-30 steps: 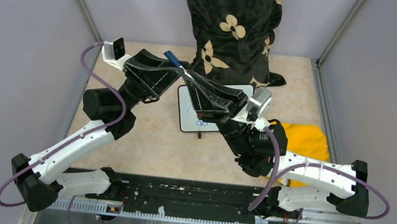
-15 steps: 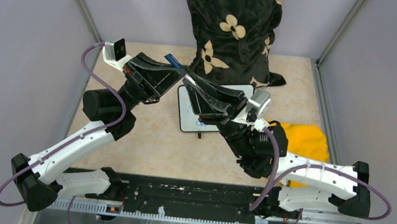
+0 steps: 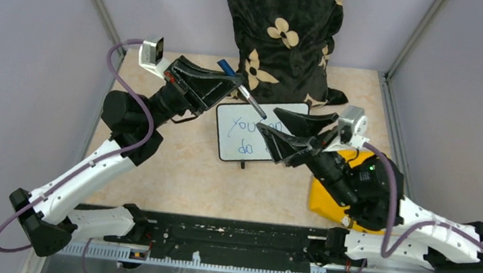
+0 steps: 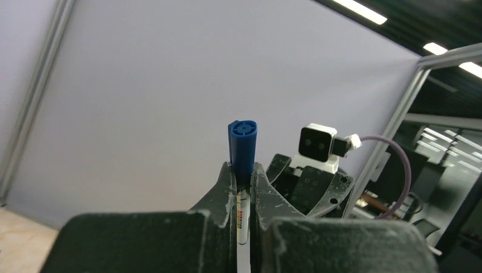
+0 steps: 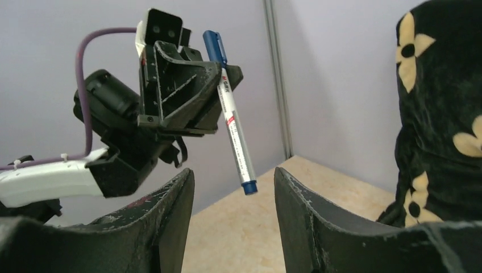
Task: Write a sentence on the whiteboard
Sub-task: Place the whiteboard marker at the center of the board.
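Note:
The whiteboard (image 3: 230,150) lies flat mid-table. The sentence (image 3: 243,128), in blue handwriting, is partly covered by my right gripper. My left gripper (image 3: 236,86) is shut on a white marker (image 3: 248,98) with a blue cap, held slanted above the board's far edge. In the left wrist view the marker (image 4: 242,142) sticks up from between the shut fingers of the left gripper (image 4: 243,185). My right gripper (image 3: 266,123) is open over the board. In the right wrist view the marker's (image 5: 233,126) lower end hangs just beyond the right gripper (image 5: 234,177), touching neither finger.
A yellow cloth (image 3: 365,168) lies under my right arm at the right. A black fabric with cream flowers (image 3: 280,32) stands at the back behind the board. Grey walls close in both sides.
My right gripper has opened, let go of the marker and drawn back to the right. The left gripper has shut on the marker and kept it about in place. The writing is partly uncovered.

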`<state>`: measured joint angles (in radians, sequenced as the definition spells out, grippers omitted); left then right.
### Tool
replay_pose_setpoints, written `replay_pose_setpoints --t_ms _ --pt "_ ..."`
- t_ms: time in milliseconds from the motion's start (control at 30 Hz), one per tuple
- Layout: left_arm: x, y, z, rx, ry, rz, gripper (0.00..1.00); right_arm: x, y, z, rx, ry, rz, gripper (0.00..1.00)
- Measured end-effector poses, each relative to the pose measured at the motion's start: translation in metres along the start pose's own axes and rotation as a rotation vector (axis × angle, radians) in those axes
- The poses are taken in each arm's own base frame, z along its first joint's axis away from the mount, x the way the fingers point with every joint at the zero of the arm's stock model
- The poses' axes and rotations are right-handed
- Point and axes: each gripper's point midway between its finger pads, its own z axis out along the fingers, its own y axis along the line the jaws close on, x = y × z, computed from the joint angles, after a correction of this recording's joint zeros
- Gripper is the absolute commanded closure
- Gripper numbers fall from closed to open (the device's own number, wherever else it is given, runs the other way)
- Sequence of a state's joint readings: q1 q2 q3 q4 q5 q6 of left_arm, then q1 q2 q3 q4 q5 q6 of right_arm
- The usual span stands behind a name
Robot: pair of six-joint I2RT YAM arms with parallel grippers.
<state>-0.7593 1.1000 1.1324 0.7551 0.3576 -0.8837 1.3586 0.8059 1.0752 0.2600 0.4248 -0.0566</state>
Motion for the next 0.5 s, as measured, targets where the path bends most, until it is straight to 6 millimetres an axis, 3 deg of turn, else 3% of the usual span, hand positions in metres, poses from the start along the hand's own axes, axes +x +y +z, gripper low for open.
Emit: replay_pose_setpoints --t_ms 100,267,500 --pt "0.01 0.009 -0.001 -0.055 0.081 0.063 1.0 0.005 -0.011 -0.022 0.02 0.072 0.024 0.47" --pt "0.039 0.03 -0.032 -0.163 0.237 0.149 1.0 0.022 -0.019 -0.049 0.026 0.164 0.063 0.47" --pt "0.09 0.031 -0.087 -0.173 0.486 0.137 1.0 0.104 0.004 -0.056 -0.063 0.376 0.06 0.46"
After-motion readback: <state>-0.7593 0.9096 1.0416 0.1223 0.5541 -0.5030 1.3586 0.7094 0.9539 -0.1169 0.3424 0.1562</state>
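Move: My left hand already holds the marker near its cap. The board's centre, where it is to go, lies about 22 cm ahead of that hand, 8 cm to its right and some 50 cm below. My open right gripper is roughly 6 cm to the left hand's right, 4 cm back and 5 cm lower; the yellow cloth is 7 cm ahead, 38 cm right, on the table. From my right hand, the marker's middle is about 5 cm left, 3 cm ahead and 3 cm up. Keeping its pinch on the marker, my left hand sinks about 13 cm towards the board's height, easing back a little late on, while its fingers tip down some 30 degrees from up-right to nearly level. My right hand stays open and sinks almost as far beside it, first swinging right, away from the marker, then back left towards it, its fingers tipping down too. ##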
